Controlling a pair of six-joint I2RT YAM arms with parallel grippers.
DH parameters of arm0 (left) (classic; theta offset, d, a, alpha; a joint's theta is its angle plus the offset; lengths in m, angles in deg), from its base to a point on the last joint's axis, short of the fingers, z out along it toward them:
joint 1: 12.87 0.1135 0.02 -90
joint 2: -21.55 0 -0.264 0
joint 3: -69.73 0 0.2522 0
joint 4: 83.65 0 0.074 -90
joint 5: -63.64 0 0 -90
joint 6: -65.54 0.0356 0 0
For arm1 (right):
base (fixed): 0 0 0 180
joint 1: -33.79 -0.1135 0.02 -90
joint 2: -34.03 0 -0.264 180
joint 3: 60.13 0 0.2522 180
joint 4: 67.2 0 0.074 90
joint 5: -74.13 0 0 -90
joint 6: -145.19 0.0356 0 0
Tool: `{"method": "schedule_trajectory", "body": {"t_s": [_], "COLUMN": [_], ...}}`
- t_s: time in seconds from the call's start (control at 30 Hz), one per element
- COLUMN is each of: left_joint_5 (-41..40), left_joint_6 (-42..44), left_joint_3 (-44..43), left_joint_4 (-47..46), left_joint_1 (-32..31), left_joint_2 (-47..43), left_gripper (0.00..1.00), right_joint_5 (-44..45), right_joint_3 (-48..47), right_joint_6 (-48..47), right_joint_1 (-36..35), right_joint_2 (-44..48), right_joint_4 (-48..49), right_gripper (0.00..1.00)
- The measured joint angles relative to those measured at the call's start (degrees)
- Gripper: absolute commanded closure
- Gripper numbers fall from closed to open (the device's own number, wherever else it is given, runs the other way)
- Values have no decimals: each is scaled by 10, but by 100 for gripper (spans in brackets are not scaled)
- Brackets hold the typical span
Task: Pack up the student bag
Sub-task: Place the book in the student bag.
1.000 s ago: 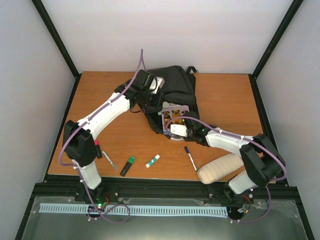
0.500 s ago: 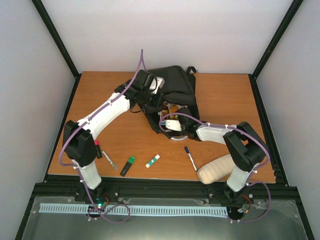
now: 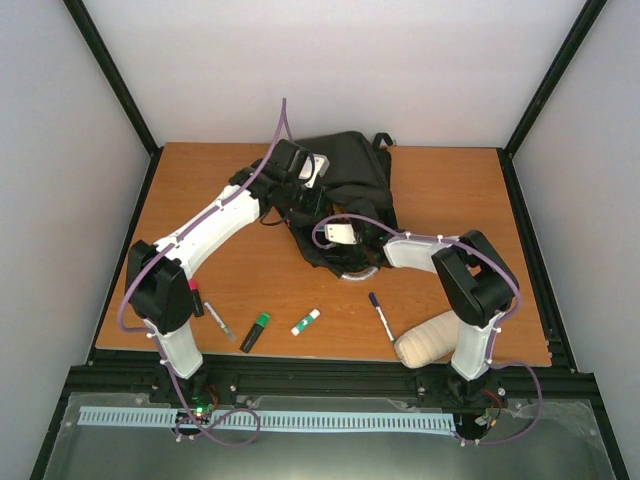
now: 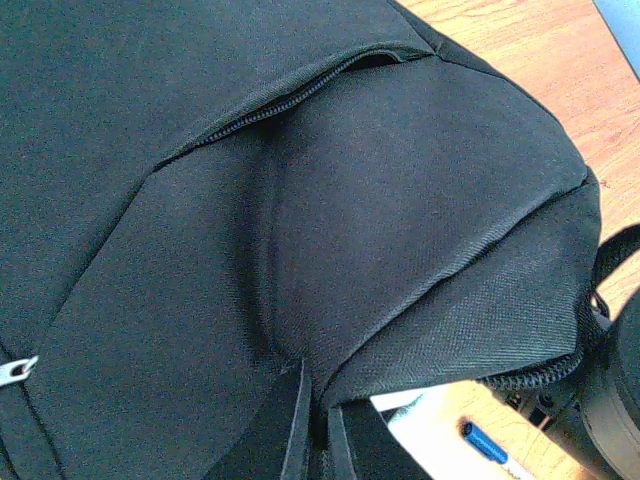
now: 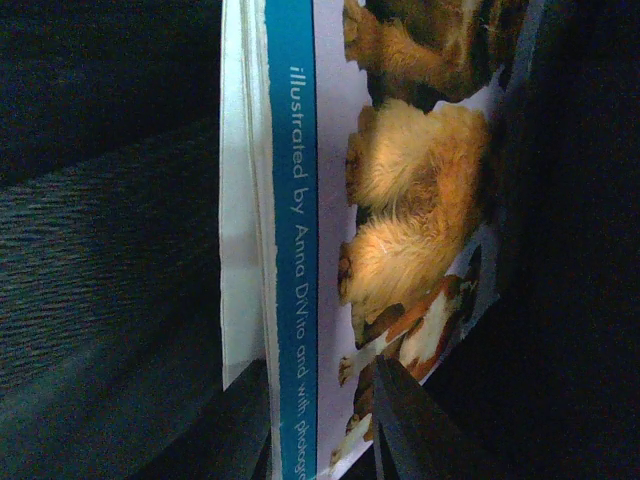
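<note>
The student bag, black fabric, lies at the far middle of the table with its mouth toward the arms. My left gripper is shut on a fold of the bag's fabric near the zip and holds it up. My right gripper is inside the dark bag. It is shut on a thin book with a blue spine strip and furry animals on the cover, one finger on the cover and the other behind the spine. In the top view the right wrist is at the bag's mouth and the book is mostly hidden.
On the near table lie a cream padded pouch, a blue pen, a glue stick, a green highlighter and a thin pen. The right forearm lies low across the table toward the bag.
My right arm has pushed left and farther into the bag with the book, which now barely shows from above. Its jaws have narrowed. The left arm has not moved.
</note>
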Motion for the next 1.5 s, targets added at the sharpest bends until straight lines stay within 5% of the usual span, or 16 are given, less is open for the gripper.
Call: {"method": "schedule_trajectory", "body": {"t_s": [0.5,1.07,1.3,1.5], "left_joint_5": [0,0,7,11], "left_joint_6": [1,4,4,4], "left_joint_3": [0,0,0,0], "left_joint_4": [0,3,6,9], "left_joint_1": [0,0,1,2], "left_joint_2": [0,0,0,0], "left_gripper": [99,99,99,99], "right_joint_5": [-25,-248,-271,-256], "right_joint_3": [1,42,79,132], "right_joint_6": [19,191,195,166], "right_joint_1": [14,22,40,41], "right_joint_2": [22,362,477,522], "right_joint_4": [-37,-475,-626,-716], "right_gripper": [52,49,54,28]}}
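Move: My right hand is inside the student bag's opening, fingers astride the near end of the book, whose middle is about 8 cm ahead and 5 cm to the left, at roughly finger height. Behind that hand, the blue marker lies some 27 cm back and about level sideways, 6 cm lower; the pencil case is about 32 cm back, 14 cm right and 3 cm lower. From my left hand the book's middle is around 5 cm ahead, 8 cm right and 14 cm below. I nudge my right hand a last 1.5 cm forward into the bag, then spread the fingers off the book and pull back some 29 cm towards the pencil case, veering right. It climbs clear on the way and sinks a little at the end, the fingers tipping about 40 degrees to point down. My left hand keeps its pinch on the bag's fabric, holding it up. ##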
